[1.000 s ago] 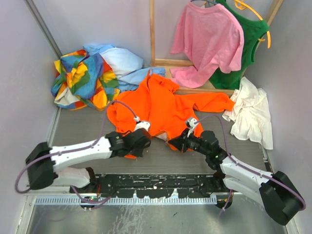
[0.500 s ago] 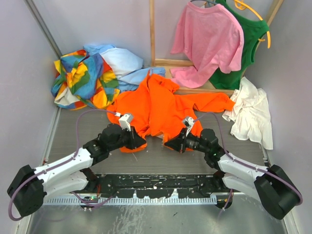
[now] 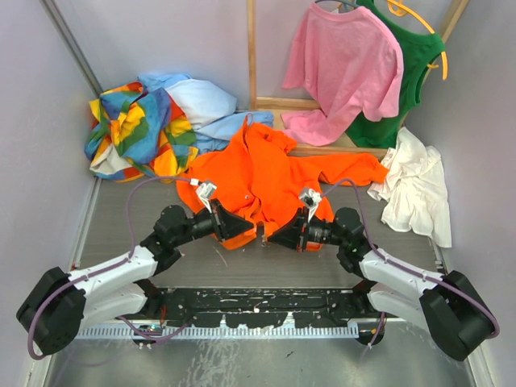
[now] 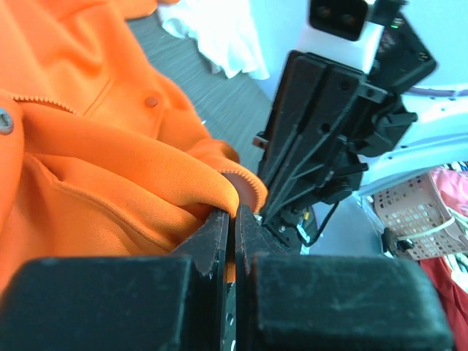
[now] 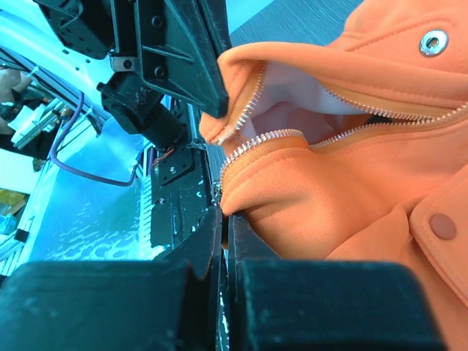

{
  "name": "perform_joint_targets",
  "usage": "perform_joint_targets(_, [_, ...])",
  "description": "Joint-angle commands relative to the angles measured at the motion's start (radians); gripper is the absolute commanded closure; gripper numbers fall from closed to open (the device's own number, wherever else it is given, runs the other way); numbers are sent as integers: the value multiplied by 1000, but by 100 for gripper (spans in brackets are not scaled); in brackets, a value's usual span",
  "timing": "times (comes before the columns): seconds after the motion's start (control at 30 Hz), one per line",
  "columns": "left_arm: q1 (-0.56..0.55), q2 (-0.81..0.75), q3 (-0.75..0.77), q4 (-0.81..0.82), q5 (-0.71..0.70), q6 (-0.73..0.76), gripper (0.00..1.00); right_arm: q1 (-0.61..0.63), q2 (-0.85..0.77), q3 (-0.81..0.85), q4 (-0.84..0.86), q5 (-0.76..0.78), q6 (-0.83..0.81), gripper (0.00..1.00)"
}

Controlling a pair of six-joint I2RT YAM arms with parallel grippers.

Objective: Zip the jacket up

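Observation:
The orange jacket (image 3: 270, 173) lies in the middle of the grey table, its bottom hem towards the arms. My left gripper (image 3: 251, 230) is shut on one bottom corner of the jacket (image 4: 110, 183), and my right gripper (image 3: 272, 236) is shut on the facing corner (image 5: 351, 197). The two grippers nearly meet nose to nose at the hem. The right wrist view shows the open silver zipper teeth (image 5: 252, 142) and the pale lining (image 5: 292, 95). A metal snap (image 5: 434, 42) shows on the flap.
A multicoloured patchwork garment (image 3: 137, 129) and a light blue cloth (image 3: 201, 105) lie at the back left. A pink T-shirt (image 3: 343, 68) and a green shirt (image 3: 411, 72) hang at the back right on a wooden frame. A white cloth (image 3: 415, 189) lies at the right.
Both grippers have drawn the jacket's two bottom corners inward towards each other. The left arm swung its elbow outward and its gripper moved right; the right gripper moved left.

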Motion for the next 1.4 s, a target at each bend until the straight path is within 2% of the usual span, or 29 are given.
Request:
perform_joint_targets(0.0, [4,-18,-8,259,92,24,100,-32,-24,63,74,-94,29,99])
perform_joint_targets(0.1, [4,-23,-32,356,96,44,100,-67,-40,71,73,-116,48,99])
perform_joint_targets(0.2, [4,-16,-73,444,33,81,100,-93,-18,81,104,-157,83,99])
perform_joint_targets(0.37, [4,23,-99,565,1,109,100,-97,21,77,210,-194,159,99])
perform_joint_targets(0.5, [3,45,-105,637,-11,115,100,-96,17,76,223,-196,173,99])
perform_joint_targets(0.67, [2,58,-89,650,6,138,100,-95,20,78,247,-175,199,99])
perform_joint_targets(0.9, [-14,107,-66,684,17,131,100,-71,83,55,439,-150,304,99])
perform_joint_targets(1.37, [-38,194,-54,796,44,75,100,-55,118,33,429,-88,271,99])
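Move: Low between the two grips sits the zip slider, about 2 cm right of the left hand and 1 cm nearer the robot; from the right hand it is 2 cm left and 1 cm ahead, roughly level. The silver eyelet lies about 10 cm ahead of the left hand, 1 cm left and 6 cm below. From the right hand, the brown pocket snap is roughly 9 cm ahead, 2 cm right and 6 cm down. Lifting together, both hands keep their pinches on the jacket's bottom front edges either side of the slider and rise about 5 cm, with little level travel. The left rolls its forward side up some 20 degrees and, like the right, tips its fingertips up around 10 degrees; late on, it eases about 1 cm rightward towards the right hand. ##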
